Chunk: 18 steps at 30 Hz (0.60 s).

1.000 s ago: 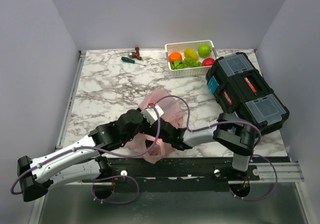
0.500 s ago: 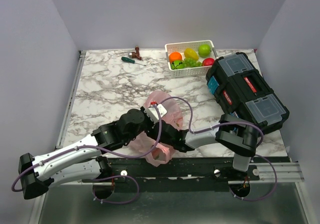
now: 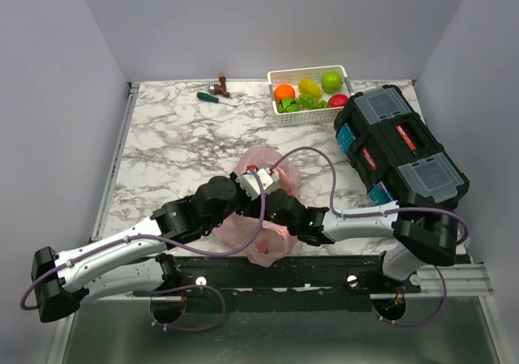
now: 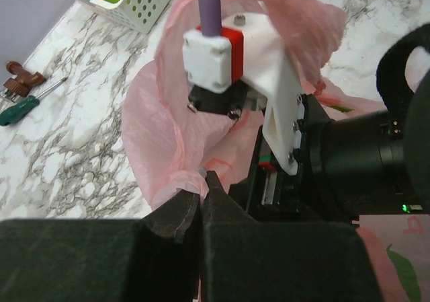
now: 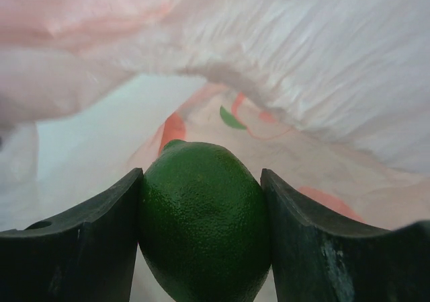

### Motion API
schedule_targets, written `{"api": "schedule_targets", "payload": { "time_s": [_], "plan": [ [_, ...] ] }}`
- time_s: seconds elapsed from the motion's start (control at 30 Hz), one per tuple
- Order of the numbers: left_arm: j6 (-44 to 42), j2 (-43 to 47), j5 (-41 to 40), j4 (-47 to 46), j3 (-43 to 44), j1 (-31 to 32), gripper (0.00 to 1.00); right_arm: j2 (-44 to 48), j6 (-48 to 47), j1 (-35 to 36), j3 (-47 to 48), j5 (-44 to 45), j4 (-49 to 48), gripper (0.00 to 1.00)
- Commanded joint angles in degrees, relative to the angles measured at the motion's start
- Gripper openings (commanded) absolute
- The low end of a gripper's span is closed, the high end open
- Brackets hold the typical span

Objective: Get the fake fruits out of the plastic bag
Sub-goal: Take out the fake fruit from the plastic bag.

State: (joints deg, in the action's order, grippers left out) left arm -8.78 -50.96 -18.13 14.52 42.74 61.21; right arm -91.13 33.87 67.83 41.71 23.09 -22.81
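The pink plastic bag lies bunched near the table's front edge, between both arms. My left gripper is shut on a fold of the plastic bag's rim. My right gripper reaches inside the plastic bag and is shut on a dark green, lime-like fake fruit, which fills the gap between its fingers. In the top view the bag and both wrists hide that fruit. More fake fruits sit in the white basket: an orange, a lemon, a green apple, a red apple and green grapes.
A black toolbox takes up the right side of the table, close to the right arm. A green-handled screwdriver and a small brown object lie at the back. The basket's corner shows in the left wrist view.
My right gripper's jaws have narrowed. The right arm's elbow has swung right, and both wrists and the bag have shifted slightly right.
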Motion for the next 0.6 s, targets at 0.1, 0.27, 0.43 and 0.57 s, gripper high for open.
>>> {"api": "schedule_targets", "payload": {
  "time_s": [0.1, 0.27, 0.43, 0.57],
  "plan": [
    [-0.45, -0.19, -0.62, -1.07, 1.82, 0.05, 0.00, 5.49, -2.84, -1.40, 0.12, 4.94, 3.35, 0.31],
    [-0.70, -0.20, -1.14, -1.10, 1.82, 0.05, 0.00, 11.15, -1.93, -1.44, 0.53, 3.71, 7.87, 0.25],
    [-0.72, 0.43, -1.57, -1.07, 1.92, 0.04, 0.00, 18.09, -1.39, -1.39, -0.70, 0.21, 11.91, 0.22],
    [-0.89, 1.11, -2.52, -1.08, 1.81, 0.00, 0.00, 23.01, -0.47, -1.42, -0.97, -0.76, 16.57, 0.19]
  ]
}}
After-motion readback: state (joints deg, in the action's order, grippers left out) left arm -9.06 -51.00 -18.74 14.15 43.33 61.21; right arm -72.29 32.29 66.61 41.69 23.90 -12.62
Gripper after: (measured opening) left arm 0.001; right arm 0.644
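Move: The green fruit is already in my right fingers, deep in the bag. Its destination, the white basket, stands some 40 cm ahead of them, 18 cm to the right and about 6 cm lower. The dark grapes lie in the bag roughly 11 cm ahead, 4 cm to the right and 6 cm below. The pinched rim is about 5 cm left and 12 cm above, level fore and aft. From my left hand, the basket is some 40 cm ahead, 24 cm right and 18 cm below. I lift the green fruit up through the bag with my right hand, about 9 cm and quickening, while drifting some 3 cm to the right, out from beneath my left fingers. My right grip stays as it is and that wrist tips up only slightly. My left hand stays put, still pinching the bag's rim to hold it open. ##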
